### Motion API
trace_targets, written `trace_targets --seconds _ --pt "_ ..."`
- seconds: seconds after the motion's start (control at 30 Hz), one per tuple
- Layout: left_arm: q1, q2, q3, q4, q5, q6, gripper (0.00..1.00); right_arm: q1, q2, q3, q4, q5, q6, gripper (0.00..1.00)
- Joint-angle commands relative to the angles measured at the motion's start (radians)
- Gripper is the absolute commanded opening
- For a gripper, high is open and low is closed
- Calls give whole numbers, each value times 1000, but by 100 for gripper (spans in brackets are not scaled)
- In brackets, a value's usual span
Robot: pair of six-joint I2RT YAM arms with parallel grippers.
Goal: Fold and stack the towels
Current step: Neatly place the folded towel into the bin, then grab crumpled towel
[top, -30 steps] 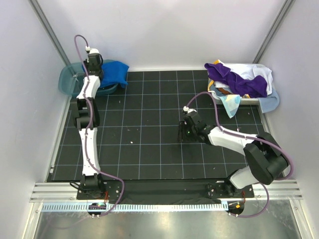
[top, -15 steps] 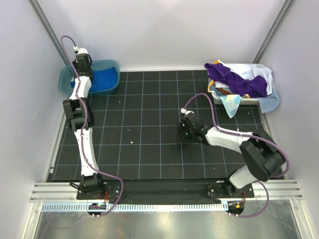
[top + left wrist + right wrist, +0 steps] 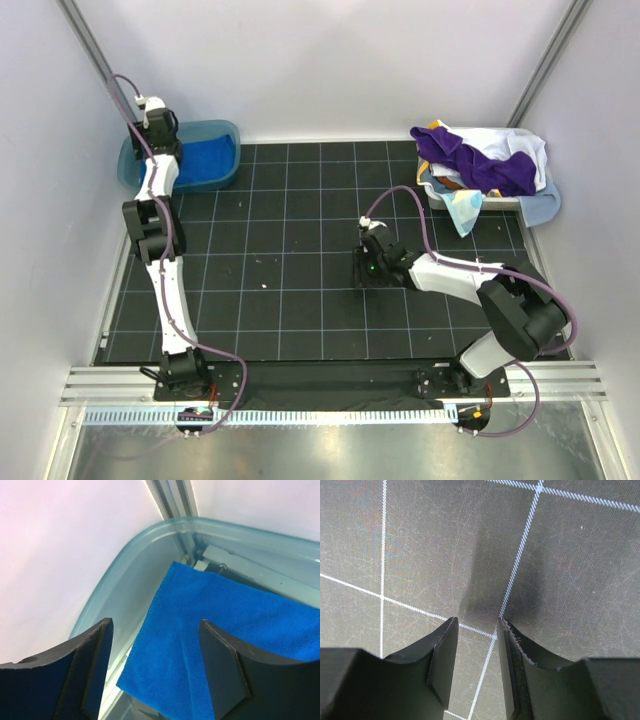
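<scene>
A folded royal blue towel (image 3: 205, 160) (image 3: 225, 630) lies flat inside the teal tub (image 3: 228, 130) at the back left. My left gripper (image 3: 157, 122) (image 3: 155, 625) hangs over the tub's left end, just above the towel's near corner. It is open, with nothing between its fingers. Several unfolded towels are heaped in the white basket (image 3: 500, 201) at the back right: a purple one (image 3: 470, 155), a white one (image 3: 522, 146) and a light blue one (image 3: 461, 211) hanging over the rim. My right gripper (image 3: 362, 268) (image 3: 477, 621) sits low over the black mat, open and empty.
The black gridded mat (image 3: 300, 250) covers the table between the tub and the basket. White walls stand close behind the tub wall (image 3: 130, 580) and on both sides. Metal rails run along the near edge by the arm bases.
The left gripper carried the blue towel leftward into the tub, then opened and let it go; the towel now lies flat. The right gripper edged slightly left.
</scene>
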Motion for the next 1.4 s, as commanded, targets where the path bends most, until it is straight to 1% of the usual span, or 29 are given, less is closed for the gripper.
trace_targets --seconds 0.0,0.1,0.13,0.27,0.4,0.47,0.5,0.57,0.63,0.67,0.7,0.73,0.77,0.8,0.83,0.87,0.9,0.93,0.97,1.0,1.03,1.07,1.1,1.17,1.2,1.23,1.3,1.33,1.37 --pt "-34 -94 -49 79 -32 -50 73 7 -9 44 35 16 -17 44" --pt "-72 -166 -156 113 -46 -64 75 7 -29 54 29 30 -14 45" --pt "-100 -184 -190 164 -57 -73 75 7 -35 55 29 36 -9 45" --pt "-169 -284 -348 229 -81 -107 75 9 -89 67 6 71 -5 45" --pt "-270 -381 -459 219 -98 -147 75 9 -147 96 -28 126 -3 46" --pt "-325 -447 -502 181 -92 -205 74 3 -167 136 -69 186 -8 47" --pt "-345 -473 -552 170 -87 -228 74 -2 -185 152 -88 206 -11 47" --pt "-394 -543 -601 154 -80 -294 73 -42 -204 207 -144 241 -12 48" --pt "-480 -611 -669 122 -81 -342 73 -92 -227 250 -196 255 -14 48" --pt "-511 -629 -692 120 -86 -380 73 -158 -231 294 -213 267 -14 49" --pt "-575 -649 -707 69 -89 -403 73 -190 -234 319 -230 280 -18 49" --pt "-604 -695 -749 55 -81 -421 73 -223 -228 375 -256 295 -26 50" --pt "-632 -715 -766 41 -51 -472 72 -290 -218 405 -269 312 -29 51" --pt "-695 -735 -776 -13 -28 -486 72 -318 -207 435 -276 339 -38 52" --pt "-729 -750 -778 -54 -28 -495 72 -351 -173 492 -275 346 -49 55" --pt "-765 -784 -780 -108 -32 -548 73 -414 -153 517 -269 349 -47 57" --pt "-822 -801 -787 -167 12 -569 72 -451 -133 544 -254 317 -43 59" --pt "-864 -815 -798 -204 18 -584 71 -483 -107 596 -237 289 -22 61" --pt "-900 -844 -809 -241 -1 -609 72 -513 -54 621 -220 266 -11 62" --pt "-933 -856 -815 -260 27 -619 72 -564 -19 649 -194 246 3 64" --pt "-1001 -869 -821 -316 18 -626 72 -583 17 714 -169 211 17 65" --pt "-1026 -879 -823 -340 11 -642 72 -599 88 748 -154 205 37 66" --pt "-1049 -911 -833 -360 67 -646 73 -611 121 779 -128 202 34 68" --pt "-1091 -953 -847 -428 93 -667 73 -620 193 877 -77 218 37 72" --pt "-1096 -1020 -893 -429 121 -664 73 -628 269 923 -85 217 51 73" --pt "-1096 -1049 -910 -430 158 -653 73 -646 316 1013 -98 196 63 75" --pt "-1096 -1118 -950 -482 161 -633 74 -654 431 1101 -132 229 96 76" --pt "-1096 -1184 -962 -496 167 -621 74 -652 465 1168 -158 214 112 76" --pt "-1096 -1212 -973 -522 176 -615 74 -652 495 1198 -160 212 117 76"
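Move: Over the far left of the teal bin, the empty left hand has the folded blue towel about 15 cm to its right, 8 cm back and 9 cm below; the purple towel lies some 90 cm to its right and 14 cm back. From the low right hand, the purple towel is about 27 cm ahead, 29 cm right and 10 cm up, with the white towel 12 cm to the right of it and the patterned cloth about 12 cm nearer the base and 4 cm left of it. Swinging empty out of the teal bin, the already open left hand travels about 50 cm right and 37 cm back over the mat, ending some 8 cm higher and turned roughly 50 degrees clockwise. The right hand rises first, then reaches forward and right towards the purple towel, turning clockwise, tipping its fingers up and opening them wide; it has begun sinking above the towel's near-left end. ##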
